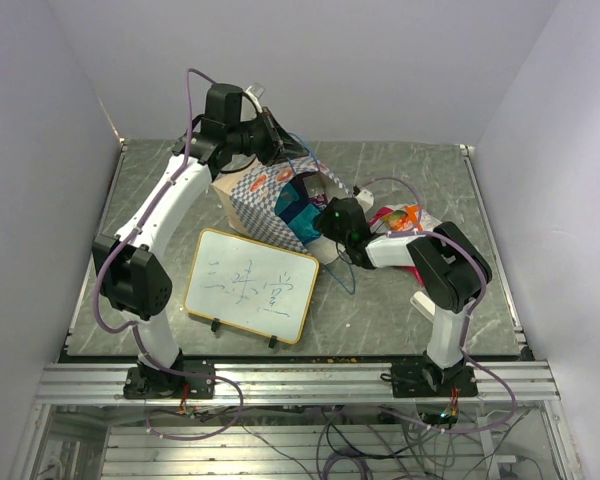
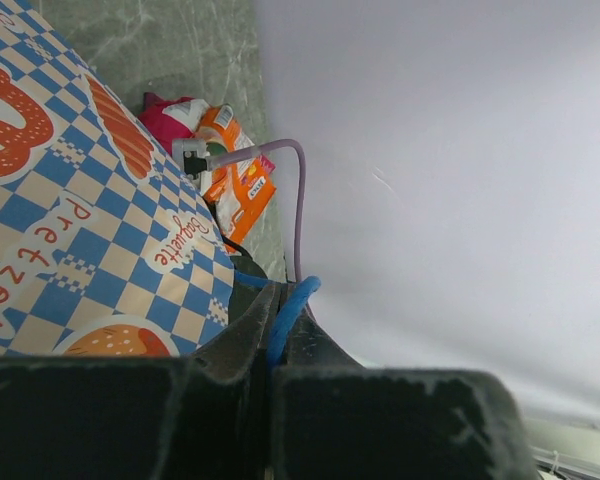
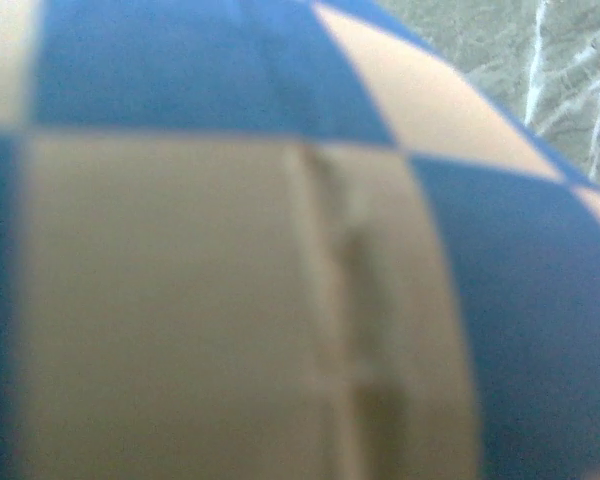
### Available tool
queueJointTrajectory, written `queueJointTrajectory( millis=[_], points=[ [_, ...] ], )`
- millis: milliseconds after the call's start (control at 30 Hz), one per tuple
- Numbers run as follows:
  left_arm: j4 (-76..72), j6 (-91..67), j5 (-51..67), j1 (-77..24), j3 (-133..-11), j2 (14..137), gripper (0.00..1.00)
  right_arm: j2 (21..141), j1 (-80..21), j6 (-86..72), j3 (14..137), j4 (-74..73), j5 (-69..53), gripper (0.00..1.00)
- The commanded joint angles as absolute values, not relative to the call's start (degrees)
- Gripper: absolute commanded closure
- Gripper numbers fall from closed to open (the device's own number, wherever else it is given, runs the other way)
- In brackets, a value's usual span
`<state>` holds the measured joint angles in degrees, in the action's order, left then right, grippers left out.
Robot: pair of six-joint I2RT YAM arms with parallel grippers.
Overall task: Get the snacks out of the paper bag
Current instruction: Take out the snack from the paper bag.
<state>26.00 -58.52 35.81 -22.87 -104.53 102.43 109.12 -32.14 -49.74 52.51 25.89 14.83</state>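
Observation:
The paper bag [image 1: 263, 203] lies tipped on its side behind the whiteboard, mouth facing right. A blue-teal snack [image 1: 300, 200] shows inside the mouth. A red-white-orange snack [image 1: 401, 218] lies on the table to the bag's right; in the left wrist view it is the orange packet [image 2: 238, 186] with a pink-red one [image 2: 173, 113] behind it. My left gripper [image 2: 277, 300] is shut on the bag's blue cord handle [image 2: 285, 310], above the bag's far edge [image 1: 283, 148]. My right gripper [image 1: 326, 224] is at the bag's mouth with its fingertips hidden. The right wrist view shows only blurred chequered paper [image 3: 230, 300] and a corner of the grey table top.
A framed whiteboard [image 1: 250, 285] with writing stands on the table in front of the bag, near the left arm. A loose blue cord [image 1: 348, 270] trails from the bag toward the front. The right arm's elbow [image 1: 455, 270] hangs over the right part of the table.

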Motion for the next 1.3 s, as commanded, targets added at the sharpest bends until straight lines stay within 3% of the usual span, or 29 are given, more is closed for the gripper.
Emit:
queueJointTrajectory(
  millis=[0,200,367,633,1267],
  points=[
    [25.92,-57.70,35.63,-23.44,-105.90,101.66,0.93,111.42,-32.25,-52.49,53.94,31.52,18.40,0.51],
    [27.28,-56.74,34.45,-23.46,-104.64,100.37,0.93,114.25,-32.35,-58.62,56.83,32.78,20.06,0.55],
    [28.57,-55.63,33.48,-23.38,-104.61,99.67,0.93,113.98,-32.97,-55.82,60.28,31.61,19.92,0.72],
    [29.99,-54.14,31.63,-22.32,-105.15,99.64,0.93,102.49,-34.62,-51.52,58.49,30.05,14.47,1.00],
    [28.43,-54.70,31.36,-14.90,-101.57,96.27,0.93,86.96,-35.26,-33.18,68.19,18.28,13.76,1.00]
  ],
)
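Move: Right in front of the right fingers, which are already in the bag mouth, the teal snack packet has its middle about 5 cm to the left, 1 cm ahead and roughly level. Outside the bag, the red and orange packets lie some 22 cm to the right and 3 cm back; the whiteboard is about 18 cm left and 17 cm back, both a little lower. From the left hand, the teal packet is almost straight below, some 30 cm down. Reaching about 4 cm forward and slightly left into the bag, the right hand shuts its half-open fingers on the teal packet's edge, then draws back about 4 cm while lifting some 17 cm, fingers tipping up. Late on, the left hand, still gripping the blue handle, shifts about 7 cm left and slightly forward, away from the right hand. ##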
